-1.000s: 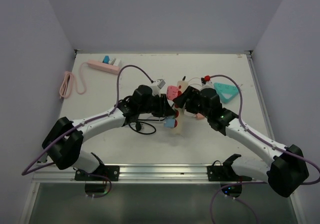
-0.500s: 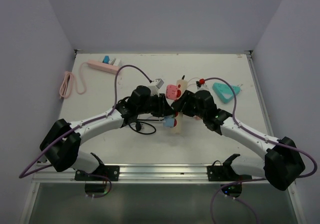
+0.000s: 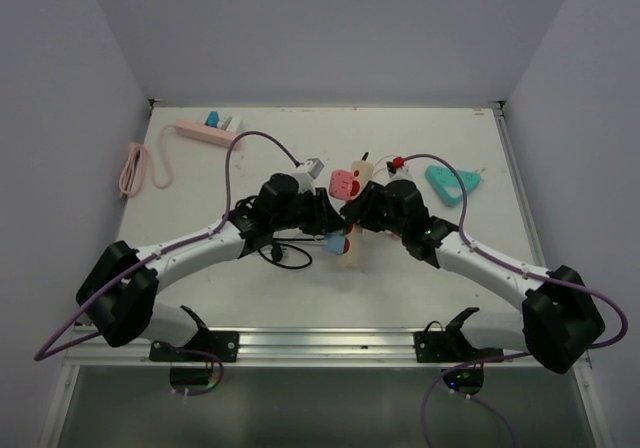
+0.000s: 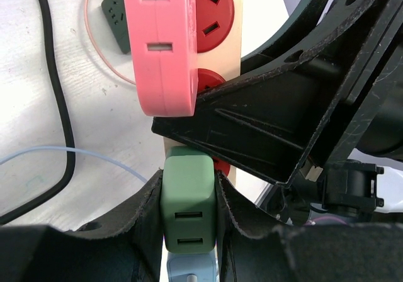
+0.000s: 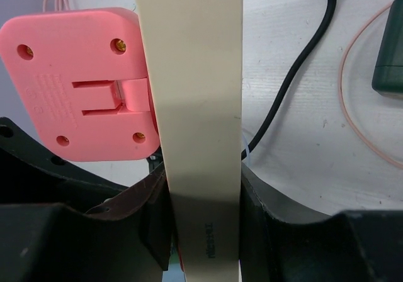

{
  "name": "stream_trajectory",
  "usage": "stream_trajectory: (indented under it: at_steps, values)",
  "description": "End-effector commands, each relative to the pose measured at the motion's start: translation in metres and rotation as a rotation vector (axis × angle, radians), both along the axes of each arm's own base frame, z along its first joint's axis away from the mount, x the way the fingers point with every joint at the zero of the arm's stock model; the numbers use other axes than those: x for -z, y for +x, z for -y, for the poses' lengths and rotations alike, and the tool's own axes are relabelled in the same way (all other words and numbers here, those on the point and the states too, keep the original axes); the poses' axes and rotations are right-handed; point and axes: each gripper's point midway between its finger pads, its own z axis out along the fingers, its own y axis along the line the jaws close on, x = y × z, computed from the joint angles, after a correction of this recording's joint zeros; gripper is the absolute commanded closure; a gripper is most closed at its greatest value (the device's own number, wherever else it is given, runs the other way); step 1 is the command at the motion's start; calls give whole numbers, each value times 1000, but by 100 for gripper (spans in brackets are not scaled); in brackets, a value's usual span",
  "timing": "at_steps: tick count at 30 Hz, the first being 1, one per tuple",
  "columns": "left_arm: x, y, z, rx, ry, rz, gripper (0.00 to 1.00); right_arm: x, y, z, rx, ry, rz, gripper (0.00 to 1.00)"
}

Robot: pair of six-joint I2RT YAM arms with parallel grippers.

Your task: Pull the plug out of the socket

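The socket is a beige strip [image 5: 195, 106] with red outlets [image 4: 214, 5], held off the table at the middle [image 3: 356, 203]. My right gripper [image 5: 204, 181] is shut on the strip's middle, one finger on each long side. A green plug [image 4: 189, 197] with two USB slots sits in a red outlet, and my left gripper [image 4: 189, 181] is shut on its sides. A light blue plug [image 4: 192, 270] shows just below the green one. A pink adapter [image 4: 160, 49] is plugged in further along the strip [image 3: 345, 181]. The two grippers meet at the strip [image 3: 345, 226].
A black cable [image 5: 302, 74] loops on the table under the strip. A dark green adapter [image 5: 389, 55] with a thin pink wire lies nearby. At the back left are a pink power strip [image 3: 207, 133] and a coiled pink cable [image 3: 132, 168]. A teal triangular item [image 3: 450, 183] lies right.
My right gripper has moved left onto the strip and closed on it. The left gripper has kept its grip on the green plug and shifted slightly back.
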Motion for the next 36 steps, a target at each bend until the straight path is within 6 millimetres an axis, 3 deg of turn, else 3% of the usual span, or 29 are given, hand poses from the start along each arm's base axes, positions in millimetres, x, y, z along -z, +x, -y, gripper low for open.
stream_trajectory:
  at_steps: [1, 10, 18, 25, 30, 33, 36]
  values:
    - [-68, 9, 8, 1, -147, 186, 100, -4, 3, 6, -2, -78, 38, 100]
    - [-71, 8, -13, -21, -116, 192, 100, 27, -2, 90, 145, -525, -11, 100]
    - [-78, 7, -35, -30, -103, 181, 100, 43, -5, 128, 216, -646, -70, 100]
    - [-73, 10, -65, -57, -41, 139, 100, 47, -5, 148, 241, -741, -89, 100]
    - [-84, 9, -70, -50, -7, 144, 100, 47, -5, 151, 236, -772, -99, 100]
    - [-90, 10, -73, -63, -4, 163, 100, 39, -2, 143, 226, -717, -74, 100]
    - [-81, 12, -77, -80, 17, 154, 100, 31, -2, 131, 213, -638, -59, 100]
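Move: My left fingers already hold the green plug, level with the hand point. The power strip's middle is roughly 6 cm to their right and 4 cm ahead, the pink plug about 11 cm ahead and 2 cm right, and the blue plug some 5 cm straight back. My right hand already grips the strip between the pink and green plugs; from it the green plug is about 5 cm back and 6 cm left. Keeping both grips shut, I draw the green plug and the power strip apart. Both hands first rise slowly by about 3 cm, my left easing left; then my left hand springs up and left while my right swings some 14 cm right, down and slightly back, rolling about 40 degrees with its left side dropping. ##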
